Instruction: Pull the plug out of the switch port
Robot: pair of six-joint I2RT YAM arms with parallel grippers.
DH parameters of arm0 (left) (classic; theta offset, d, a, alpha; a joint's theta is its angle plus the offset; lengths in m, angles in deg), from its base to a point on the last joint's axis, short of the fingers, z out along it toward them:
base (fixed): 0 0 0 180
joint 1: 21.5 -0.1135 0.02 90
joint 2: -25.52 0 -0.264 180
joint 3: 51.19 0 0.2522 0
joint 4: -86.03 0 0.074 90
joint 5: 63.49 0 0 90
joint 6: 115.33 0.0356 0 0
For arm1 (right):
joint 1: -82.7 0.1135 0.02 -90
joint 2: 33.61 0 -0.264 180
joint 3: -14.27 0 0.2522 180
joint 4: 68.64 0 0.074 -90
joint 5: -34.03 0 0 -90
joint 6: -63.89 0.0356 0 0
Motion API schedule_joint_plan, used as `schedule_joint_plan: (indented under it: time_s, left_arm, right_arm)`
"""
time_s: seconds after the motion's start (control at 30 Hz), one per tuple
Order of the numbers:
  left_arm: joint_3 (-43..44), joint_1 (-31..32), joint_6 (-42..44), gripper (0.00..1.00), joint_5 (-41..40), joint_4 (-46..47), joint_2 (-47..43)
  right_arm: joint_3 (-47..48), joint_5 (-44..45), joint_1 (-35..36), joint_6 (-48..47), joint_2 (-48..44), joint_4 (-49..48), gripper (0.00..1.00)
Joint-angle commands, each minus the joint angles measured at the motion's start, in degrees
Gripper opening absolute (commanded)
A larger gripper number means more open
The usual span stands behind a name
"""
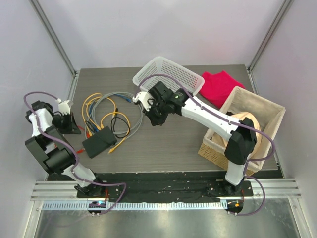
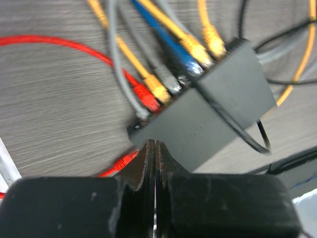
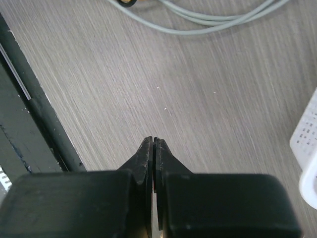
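The switch (image 1: 100, 140) is a flat black box at the left of the table, with a row of cables plugged into one long edge. In the left wrist view the switch (image 2: 218, 104) shows red (image 2: 146, 97), yellow (image 2: 157, 89), grey (image 2: 171, 84), blue (image 2: 188, 64) and more yellow plugs (image 2: 198, 49) seated in its ports. My left gripper (image 2: 155, 145) is shut and empty, just short of the switch's near corner; it sits left of the switch in the top view (image 1: 78, 129). My right gripper (image 3: 154, 142) is shut and empty over bare table, right of the cable coils (image 1: 154, 120).
Loose coils of yellow, grey and black cable (image 1: 111, 111) lie behind the switch. A white mesh basket (image 1: 168, 74) stands at the back, a red cloth (image 1: 220, 87) beside it, and a wicker basket (image 1: 247, 129) at the right. Grey cables (image 3: 213, 22) run ahead of my right gripper.
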Motion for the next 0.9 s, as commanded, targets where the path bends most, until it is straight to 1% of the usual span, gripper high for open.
schedule_joint_plan:
  time_s: [0.0, 0.2, 0.4, 0.53, 0.73, 0.87]
  left_arm:
    - [-0.9, -2.32, -5.48, 0.0, 0.14, 6.91, -0.21]
    - [-4.52, -2.32, -4.34, 0.0, -7.32, 13.41, 1.9]
    - [-4.96, -1.62, -4.78, 0.0, -7.86, 17.03, 6.38]
    - [-6.8, -0.04, -4.69, 0.0, -7.95, 19.49, 7.61]
    - [-10.49, 4.62, -4.17, 0.0, -6.37, 19.58, 6.74]
    - [-14.18, 10.59, -4.69, 0.0, -6.55, 18.79, 3.93]
  right_arm:
    - [0.18, 0.35, 0.75, 0.21, -0.21, -1.13, 0.01]
    - [-0.52, 1.5, 0.84, 0.65, 0.75, -1.74, 0.01]
    - [-1.84, 1.77, 1.19, 5.21, 3.56, -2.36, 0.01]
    - [-2.63, 2.81, 1.71, 5.75, 4.8, -3.41, 0.01]
    - [-3.51, 5.72, 1.72, 4.87, 4.71, -4.47, 0.01]
    - [-5.71, 7.65, 1.72, 4.34, 3.48, -5.26, 0.01]
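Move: The grey plug at the near-left end of the switch's port row lies almost beneath the left hand's tips: about 1 cm ahead, 2 cm right, 9 cm down. The red plug beside it is some 2 cm ahead and 3 cm right. The switch's middle is about 2 cm back and 7 cm right, the other red plug some 4 cm back and 1 cm left, all at that depth. From the right hand the grey plug is roughly 34 cm left, 7 cm back, 17 cm down. With its fingers kept shut, the left hand sinks about 8.5 cm beside the switch's near-left end, first swinging some 4 cm left, then sweeping about the same distance back right at the bottom, so that the closed tips come in low against the grey plug's outer side and push sideways. The right hand, also still shut, drops about 6.5 cm over bare table to the right of the cable coil, touching nothing there. ##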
